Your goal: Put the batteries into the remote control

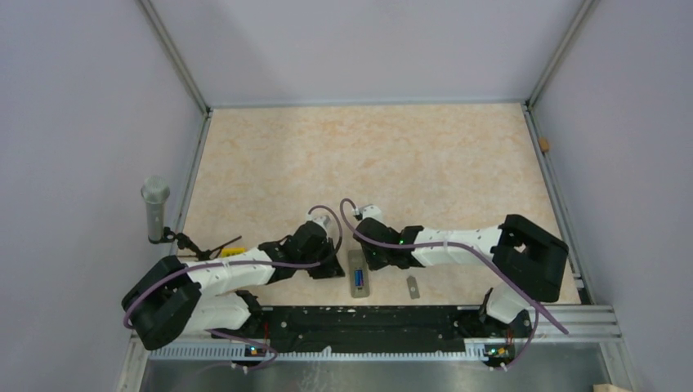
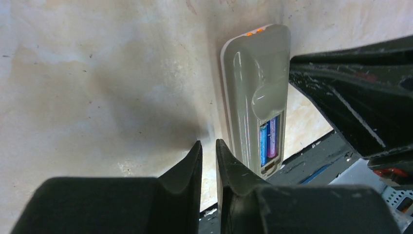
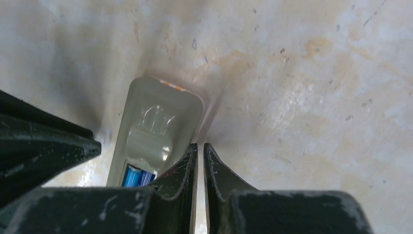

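The remote control (image 1: 358, 265) lies grey back up near the table's front edge, between my two grippers. Its compartment is uncovered, and the batteries (image 1: 358, 282) lie in it side by side, blue. In the left wrist view the remote control (image 2: 255, 92) is just right of my left gripper (image 2: 209, 145), whose jaws are nearly together with nothing between them; the batteries (image 2: 269, 139) show at its near end. In the right wrist view my right gripper (image 3: 200, 147) is shut and empty beside the remote control (image 3: 156, 129), with the batteries (image 3: 136, 176) partly hidden.
A small grey cover piece (image 1: 413, 287) lies on the table right of the remote. A yellow block (image 1: 233, 251) and a grey upright cylinder (image 1: 155, 208) stand at the left edge. The black rail (image 1: 368, 322) runs along the front. Metal frame posts border the table.
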`<state>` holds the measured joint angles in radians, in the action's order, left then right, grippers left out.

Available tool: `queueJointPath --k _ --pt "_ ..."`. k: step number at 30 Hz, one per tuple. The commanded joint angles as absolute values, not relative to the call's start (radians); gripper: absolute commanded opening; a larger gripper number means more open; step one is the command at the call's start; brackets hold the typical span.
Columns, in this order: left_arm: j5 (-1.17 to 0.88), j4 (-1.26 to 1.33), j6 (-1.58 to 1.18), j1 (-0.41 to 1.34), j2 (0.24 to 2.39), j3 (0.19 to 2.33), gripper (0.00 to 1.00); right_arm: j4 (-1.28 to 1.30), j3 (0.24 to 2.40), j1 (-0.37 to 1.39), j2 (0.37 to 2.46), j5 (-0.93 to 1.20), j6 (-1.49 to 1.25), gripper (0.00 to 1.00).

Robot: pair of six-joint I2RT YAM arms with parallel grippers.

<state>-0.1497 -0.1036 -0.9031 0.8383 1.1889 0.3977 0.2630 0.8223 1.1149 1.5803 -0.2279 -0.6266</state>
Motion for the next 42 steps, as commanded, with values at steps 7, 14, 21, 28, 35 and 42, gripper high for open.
queueJointPath --k 7,14,21,28,35,42 --pt "-0.187 -0.104 -0.901 0.839 1.178 0.361 0.21 0.324 0.921 1.057 1.575 -0.255 -0.535 0.10" --pt "-0.181 -0.140 -0.863 0.839 1.144 0.384 0.39 0.480 0.914 1.053 1.425 -0.329 -0.527 0.30" --pt "-0.179 -0.186 -0.828 0.839 1.079 0.401 0.43 0.643 0.863 1.053 1.282 -0.359 -0.603 0.38" --pt "-0.212 -0.188 -0.812 0.839 0.996 0.410 0.48 0.734 0.795 1.053 1.186 -0.359 -0.698 0.43" --pt "-0.210 -0.223 -0.784 0.838 0.913 0.423 0.52 0.758 0.744 1.053 1.170 -0.297 -0.752 0.43" --pt "-0.209 -0.235 -0.766 0.838 0.873 0.426 0.54 0.685 0.704 1.054 1.218 -0.266 -0.766 0.39"
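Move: The battery cover lies flat, roughly 12 cm to the right hand's right, 6 cm back and 2 cm below its fingertips. The remote, both batteries in its open bay, has its middle about 4 cm to the right hand's left and 2 cm back. From the left hand, the battery cover is some 22 cm to the right and 4 cm back. Both grippers open: the right arcs up and 12 cm right towards the battery cover, the left rises 5. ##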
